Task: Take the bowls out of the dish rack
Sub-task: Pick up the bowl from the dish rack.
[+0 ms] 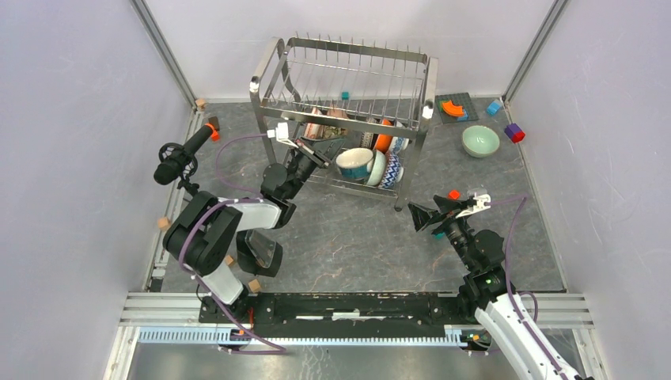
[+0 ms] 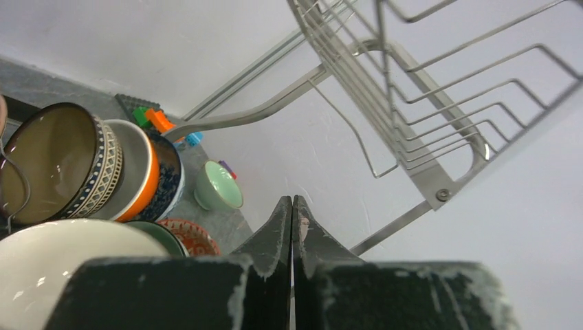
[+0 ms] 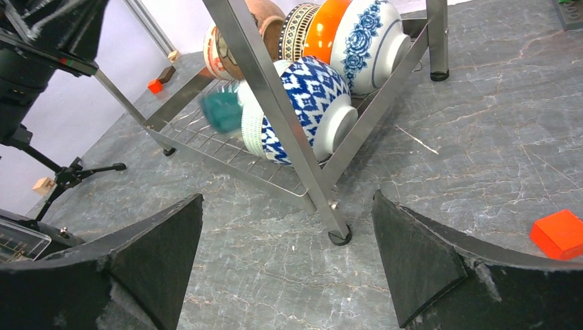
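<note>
The dish rack [image 1: 344,119] stands at the back middle, with several bowls on edge in its lower tier. My left gripper [image 1: 326,158] reaches in under the upper tier beside a cream-inside bowl [image 1: 354,162]. In the left wrist view the left gripper [image 2: 293,201] is shut with nothing in it; a brown-gold bowl [image 2: 51,165], an orange bowl [image 2: 146,180], a cream white bowl [image 2: 55,261] and a red-patterned bowl [image 2: 191,235] lie to its left. A pale green bowl [image 1: 480,141] sits on the table. My right gripper [image 1: 418,218] is open, facing the rack's front leg [image 3: 323,199] and a blue-and-white bowl [image 3: 306,103].
A grey baseplate [image 1: 456,107] with toy blocks, a blue block [image 1: 493,106] and a purple-red block [image 1: 514,132] lie at the back right. An orange block [image 3: 558,232] sits close to my right gripper. A microphone on a stand [image 1: 182,154] is at the left.
</note>
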`<state>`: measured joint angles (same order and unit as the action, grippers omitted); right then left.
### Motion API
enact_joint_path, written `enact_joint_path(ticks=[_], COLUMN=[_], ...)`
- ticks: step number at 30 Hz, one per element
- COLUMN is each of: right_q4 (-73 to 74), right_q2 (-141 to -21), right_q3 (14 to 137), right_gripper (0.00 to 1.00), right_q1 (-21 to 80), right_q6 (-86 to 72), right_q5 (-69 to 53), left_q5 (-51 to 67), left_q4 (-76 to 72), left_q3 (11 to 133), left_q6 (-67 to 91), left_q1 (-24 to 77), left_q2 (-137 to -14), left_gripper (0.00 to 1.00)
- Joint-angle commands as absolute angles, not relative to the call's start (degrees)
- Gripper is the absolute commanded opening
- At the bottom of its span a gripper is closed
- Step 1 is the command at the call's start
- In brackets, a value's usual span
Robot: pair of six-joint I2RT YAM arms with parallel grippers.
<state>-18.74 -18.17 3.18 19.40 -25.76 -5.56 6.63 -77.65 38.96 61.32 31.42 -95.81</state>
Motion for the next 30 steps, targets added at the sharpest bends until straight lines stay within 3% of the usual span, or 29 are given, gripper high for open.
enact_joint_path(ticks=[1, 10, 13, 19, 24, 30], right_q4=[-20.0, -19.5, -19.4, -19.4, -18.3, -17.0], right_q2=[-17.9, -17.8, -17.8, -18.1, -17.8, -16.4], right_q3=[3.8, 4.1, 4.0, 3.8, 3.9, 3.5], right_gripper=[0.97, 0.97, 0.97, 0.97, 0.97, 0.98], right_q1=[19.4, 19.3, 19.3, 19.3, 19.4, 19.4], right_q6=[-26.2, -26.2, -26.1, -26.2, -26.5, -26.0], right_q5=[-6.1, -6.2, -6.2, -6.3, -6.0, -5.2], left_q5=[7.4, 6.0, 3.8, -7.9, -20.7, -28.5], left_q4=[-77.4, -61.8, -54.3, -30.8, -12.7, -3.8], left_q3=[39.3, 39.3, 38.9, 43.7, 50.6, 53.4], left_q6=[59.0, 51.0, 48.0, 38.6, 35.2, 40.2], left_q1=[31.6, 31.8, 32.6, 38.7, 43.8, 45.0], left_q2=[-91.9, -87.0, -84.3, -79.3, -80.7, -83.5], left_gripper=[0.02, 0.07, 0.17, 0.52, 0.62, 0.68])
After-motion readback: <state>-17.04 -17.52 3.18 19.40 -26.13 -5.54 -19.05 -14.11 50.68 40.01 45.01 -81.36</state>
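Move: The left gripper is shut and empty over the front of the dish rack. The teal bowl with the white inside lies about 15 cm below it, 1 cm ahead and 3 cm to its right. At that same depth the pale green bowl stands level with the hand and 9 cm right, the orange bowl 7 cm ahead and 10 cm right. From the right hand the teal bowl is some 14 cm ahead, 17 cm left and 5 cm lower. Let the left gripper ease up a touch, then bring it down towards the teal bowl, ending about 7 cm lower and nearly 3 cm back. On the way down, roll it some 40 degrees so its left side rises, swing the fingers from pointing up to tilting slightly down, and open them to about two thirds, stopping short of the rim. ##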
